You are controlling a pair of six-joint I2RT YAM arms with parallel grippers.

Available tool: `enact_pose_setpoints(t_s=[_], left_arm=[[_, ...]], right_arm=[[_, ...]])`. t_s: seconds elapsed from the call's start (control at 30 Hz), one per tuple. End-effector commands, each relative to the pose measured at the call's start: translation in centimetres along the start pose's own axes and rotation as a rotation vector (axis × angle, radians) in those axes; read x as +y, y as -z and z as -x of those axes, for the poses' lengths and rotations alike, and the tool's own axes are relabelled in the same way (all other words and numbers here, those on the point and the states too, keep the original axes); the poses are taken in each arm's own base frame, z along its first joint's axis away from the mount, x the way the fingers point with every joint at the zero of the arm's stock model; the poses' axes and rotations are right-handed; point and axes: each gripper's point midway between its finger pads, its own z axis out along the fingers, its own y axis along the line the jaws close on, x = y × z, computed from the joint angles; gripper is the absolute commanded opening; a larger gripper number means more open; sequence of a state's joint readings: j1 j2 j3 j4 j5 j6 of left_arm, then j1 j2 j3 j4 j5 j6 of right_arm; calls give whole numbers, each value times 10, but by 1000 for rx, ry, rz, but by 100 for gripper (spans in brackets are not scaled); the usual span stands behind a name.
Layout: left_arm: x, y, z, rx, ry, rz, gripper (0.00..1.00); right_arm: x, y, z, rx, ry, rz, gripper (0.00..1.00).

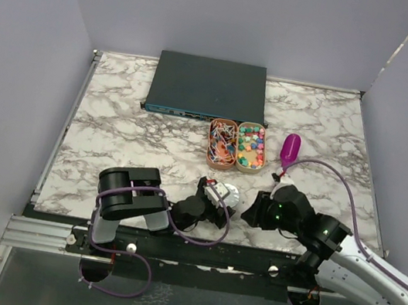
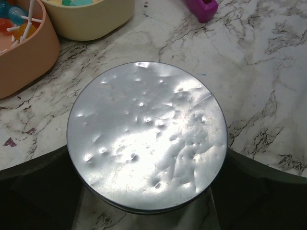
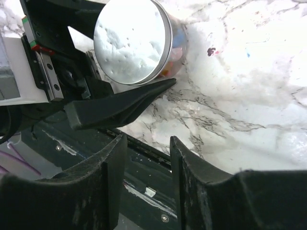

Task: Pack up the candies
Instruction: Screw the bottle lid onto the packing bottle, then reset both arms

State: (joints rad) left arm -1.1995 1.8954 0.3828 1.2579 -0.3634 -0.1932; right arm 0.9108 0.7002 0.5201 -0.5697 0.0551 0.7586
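The candies point(image 1: 251, 146) fill a yellow tray point(image 1: 254, 132). More candies point(image 3: 175, 47) show through the clear wall of a small jar with a dented silver lid point(image 2: 146, 134). In the top view this jar point(image 1: 229, 195) stands near the table's front edge. My left gripper point(image 2: 146, 149) is open, with one finger on each side of the jar under the lid. The lid hides whether they touch it. My right gripper point(image 3: 146, 143) hangs just right of the jar, open, with nothing between its fingers point(image 3: 112, 163). In the top view it is the dark head point(image 1: 251, 210).
A purple scoop point(image 1: 291, 148) lies on the marble right of the yellow tray. An orange tray point(image 1: 225, 127) of stick sweets sits left of it. A dark flat box point(image 1: 208, 88) lies at the back. Grey walls enclose the table.
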Motion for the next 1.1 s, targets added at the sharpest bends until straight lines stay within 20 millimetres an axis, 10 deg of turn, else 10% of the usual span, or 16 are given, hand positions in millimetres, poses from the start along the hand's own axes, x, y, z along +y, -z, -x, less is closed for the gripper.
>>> enact_pose_setpoints(t_s=[0.0,0.33,0.47,0.87,1.07], left_arm=[[18,16,-44,170,-17,60,99],[16,35,-39,198,41,43,99],[16,46,-36,220,64,39,99],[24,76,4,305,80,110,99],[43,93,57,268,139,236,99]], right_arm=[[-3,10,19,-67,15,-50,47],[-1,14,38,-126,36,-80,66],[-4,20,50,-158,59,-122,99],[-13,38,96,-314,45,-274,100],[-13,47,119,-419,-3,-304,100]])
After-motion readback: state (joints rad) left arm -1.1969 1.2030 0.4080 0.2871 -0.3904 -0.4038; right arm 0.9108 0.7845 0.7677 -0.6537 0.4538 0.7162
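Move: The packing bottle, lid already on, stands between the left gripper's spread fingers, its middle about 1 cm ahead and 1 cm right of that hand, roughly level with it. From the right hand the bottle is some 4 cm ahead, 7 cm left and 7 cm below. The lollipop box lies about 16 cm farther out than the bottle and 4 cm to its left, the candy box just as far out and 5 cm to its right. Back the already open left gripper off the bottle, sliding it left and somewhat back at nearly the same height, then lifting while still going left, about 6 cm left and 5 cm up in all, fingertips tipping down. Meanwhile raise the right hand about 7 cm and send it as far forward, drifting right away from the bottle, spreading its half-open fingers fully and turning clockwise some 15 degrees. ##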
